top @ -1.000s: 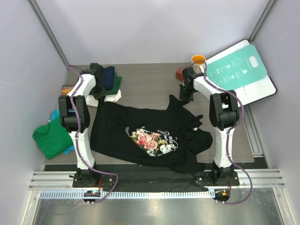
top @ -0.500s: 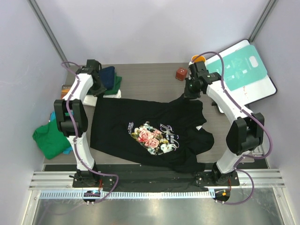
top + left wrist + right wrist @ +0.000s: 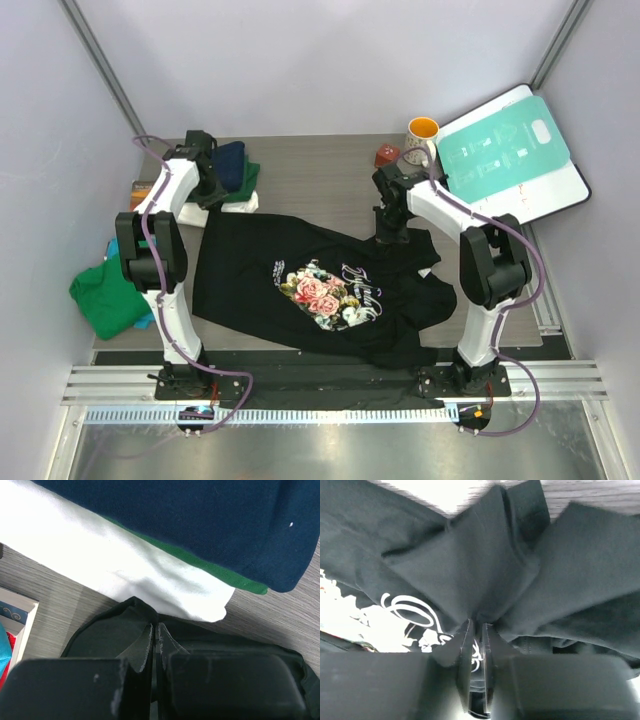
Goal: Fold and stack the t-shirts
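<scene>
The black t-shirt [image 3: 320, 290] with the pink rose print lies spread face up across the table. My left gripper [image 3: 211, 197] is shut on its far left corner [image 3: 115, 635], right beside a folded stack: a navy t-shirt [image 3: 200, 525] on a green one [image 3: 220, 572] on a white layer [image 3: 125, 575]. My right gripper [image 3: 388, 237] points down at the shirt's far right part. Its jaws stand a narrow slit apart with bunched black cloth [image 3: 485, 575] gathered into the tips [image 3: 477, 624]. A loose green t-shirt [image 3: 110, 295] lies over a teal one [image 3: 118, 245] at the left.
A teal-and-white board [image 3: 510, 150] leans at the back right, with an orange mug [image 3: 423, 130] and a small red-brown object [image 3: 386, 155] beside it. A small book [image 3: 142, 187] lies at the table's left edge, behind the left arm. Grey walls close in both sides.
My right arm has swung inward and toward the front, with the shirt's far right part still gathered at its fingertips. Its jaws have started to part. The left gripper has stayed shut at the stack.
</scene>
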Action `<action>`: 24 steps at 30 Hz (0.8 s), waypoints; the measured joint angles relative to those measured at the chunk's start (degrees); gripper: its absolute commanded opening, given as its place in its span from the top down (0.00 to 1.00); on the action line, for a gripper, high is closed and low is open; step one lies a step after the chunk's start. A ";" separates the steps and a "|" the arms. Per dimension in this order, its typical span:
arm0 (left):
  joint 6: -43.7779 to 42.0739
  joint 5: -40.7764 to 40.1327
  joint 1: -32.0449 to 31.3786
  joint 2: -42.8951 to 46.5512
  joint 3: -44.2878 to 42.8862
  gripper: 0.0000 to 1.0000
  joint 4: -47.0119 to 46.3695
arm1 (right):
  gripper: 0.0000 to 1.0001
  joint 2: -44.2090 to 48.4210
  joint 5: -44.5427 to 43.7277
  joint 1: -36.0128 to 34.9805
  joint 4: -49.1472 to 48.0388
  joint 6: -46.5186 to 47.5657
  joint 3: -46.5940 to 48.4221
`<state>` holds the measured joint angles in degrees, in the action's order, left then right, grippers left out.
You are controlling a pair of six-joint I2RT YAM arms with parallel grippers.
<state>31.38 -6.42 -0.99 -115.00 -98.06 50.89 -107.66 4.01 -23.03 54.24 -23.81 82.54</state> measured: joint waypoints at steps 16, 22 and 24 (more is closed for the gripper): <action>-0.37 0.04 0.00 0.02 0.42 1.00 -0.04 | 0.47 3.50 -9.05 12.00 -4.39 2.40 9.55; -0.42 0.07 0.00 0.02 0.81 1.00 -0.13 | 0.47 -7.87 -6.23 15.37 -6.05 5.64 11.56; -0.42 0.07 0.00 0.02 1.16 1.00 -0.13 | 0.46 -10.62 -4.61 15.02 -6.03 6.16 11.56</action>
<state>30.96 -6.35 -0.99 -114.98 -96.90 50.76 -118.28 -0.60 -8.01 48.21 -17.65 94.11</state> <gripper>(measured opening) 0.005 0.533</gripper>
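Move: The right hand, its shut fingers still pinching the black shirt's far edge, has its next spot on the shirt's right sleeve about 8 cm ahead and 9 cm to its right, some 5 cm below. The floral print lies about 10 cm back and 15 cm to its left; the red block stands roughly 28 cm ahead, the mug 29 cm ahead and 9 cm right. From the left hand that sleeve lies some 50 cm right, 5 cm back and 8 cm below. Letting go of the shirt's far edge, the right fingers spread to about half open as the hand lifts off some 8 cm in an arc, going forward about 11 cm and 10 cm to the right. It then sinks steeply towards the sleeve, ending just over the cloth's edge with the fingers pointing down and open. The left hand keeps its shut grip on the left corner, almost still. ##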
